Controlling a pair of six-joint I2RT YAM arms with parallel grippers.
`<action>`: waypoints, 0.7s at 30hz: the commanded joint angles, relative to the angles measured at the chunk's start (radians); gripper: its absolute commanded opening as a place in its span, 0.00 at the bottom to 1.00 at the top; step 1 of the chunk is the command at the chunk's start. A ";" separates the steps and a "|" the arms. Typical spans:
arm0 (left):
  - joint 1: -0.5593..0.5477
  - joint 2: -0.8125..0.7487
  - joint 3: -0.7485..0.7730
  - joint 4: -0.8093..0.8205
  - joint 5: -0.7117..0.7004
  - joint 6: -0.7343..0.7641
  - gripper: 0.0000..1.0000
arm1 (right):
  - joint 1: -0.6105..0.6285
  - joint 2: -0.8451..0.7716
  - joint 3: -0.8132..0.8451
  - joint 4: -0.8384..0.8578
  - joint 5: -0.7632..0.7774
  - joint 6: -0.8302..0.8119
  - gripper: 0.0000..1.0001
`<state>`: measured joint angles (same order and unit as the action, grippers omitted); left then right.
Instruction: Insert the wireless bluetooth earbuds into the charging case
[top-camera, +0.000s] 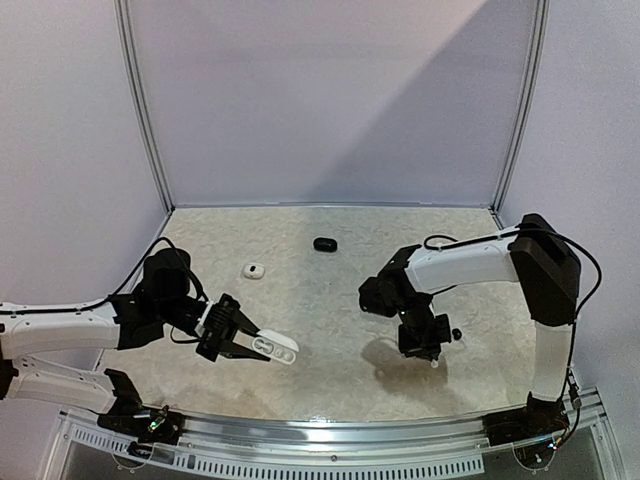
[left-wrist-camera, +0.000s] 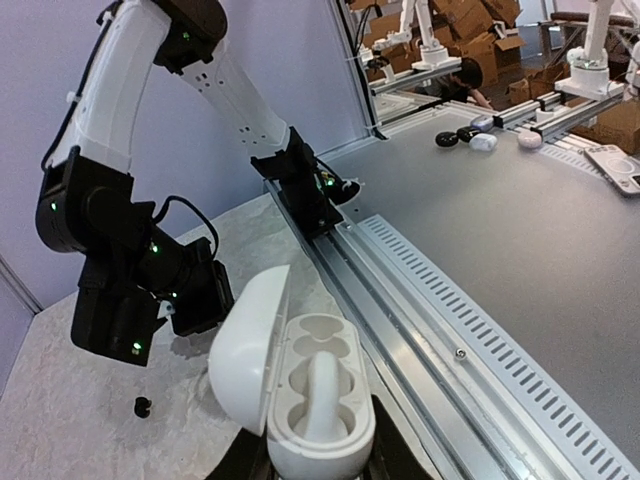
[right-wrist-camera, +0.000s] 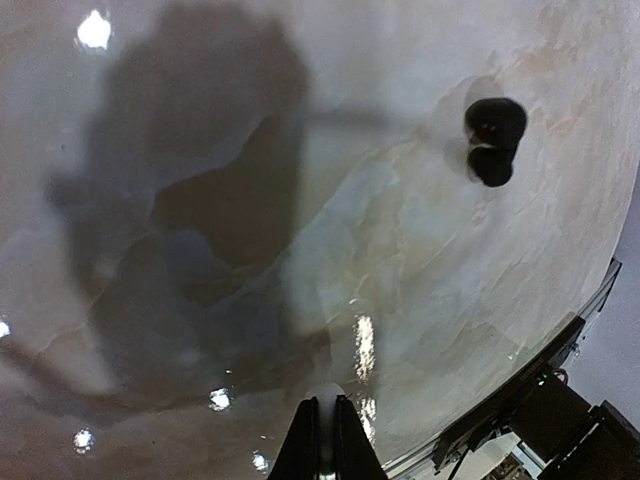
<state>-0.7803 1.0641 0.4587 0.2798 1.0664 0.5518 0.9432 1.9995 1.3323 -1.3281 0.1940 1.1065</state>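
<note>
My left gripper is shut on the base of a white oval charging case, held above the table with its lid swung open toward the back. One white earbud sits in the case's moulded wells. My right gripper points down over the table on the right. It is shut on a small white earbud whose tip shows between the fingertips. A black earbud lies on the table beyond it, and the black earbud also shows in the left wrist view.
A closed black oval case lies at the back centre of the marbled table. A small white oval case lies left of it. A metal rail runs along the near table edge, close to the held case.
</note>
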 joint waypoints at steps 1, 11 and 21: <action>-0.020 -0.024 -0.018 0.025 -0.015 -0.016 0.00 | 0.018 0.060 0.024 0.024 -0.058 0.031 0.00; -0.020 -0.023 -0.011 0.023 -0.015 -0.007 0.00 | 0.027 0.150 0.072 0.080 -0.118 0.003 0.18; -0.020 -0.013 -0.011 0.023 -0.015 -0.001 0.00 | 0.027 0.136 0.164 0.065 -0.121 -0.023 0.26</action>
<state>-0.7845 1.0512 0.4530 0.2951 1.0573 0.5480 0.9573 2.1052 1.4433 -1.3602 0.1150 1.0939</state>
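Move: The right hand, fingers pointing down, holds the white earbud just over the bare table spot where it will be set down: about 2 cm below, 1 cm back and 1 cm to the left. The near black earbud lies some 7 cm ahead and 5 cm right of this hand, the far black earbud about 13 cm ahead and 11 cm left. From the left hand, holding the open case, the spot is some 33 cm right, 7 cm ahead and 20 cm below. The right hand finishes its descent, sinking about 1 cm to the table with a slight draw back and the fingertips tipping about 5 degrees towards the base, to set the white earbud down. Once low it opens its fingers from nearly shut to about a quarter and lets go of the earbud, then slides left, some 2.5 cm in all and mostly at the end, staying low with the parted tips around the earbud. ##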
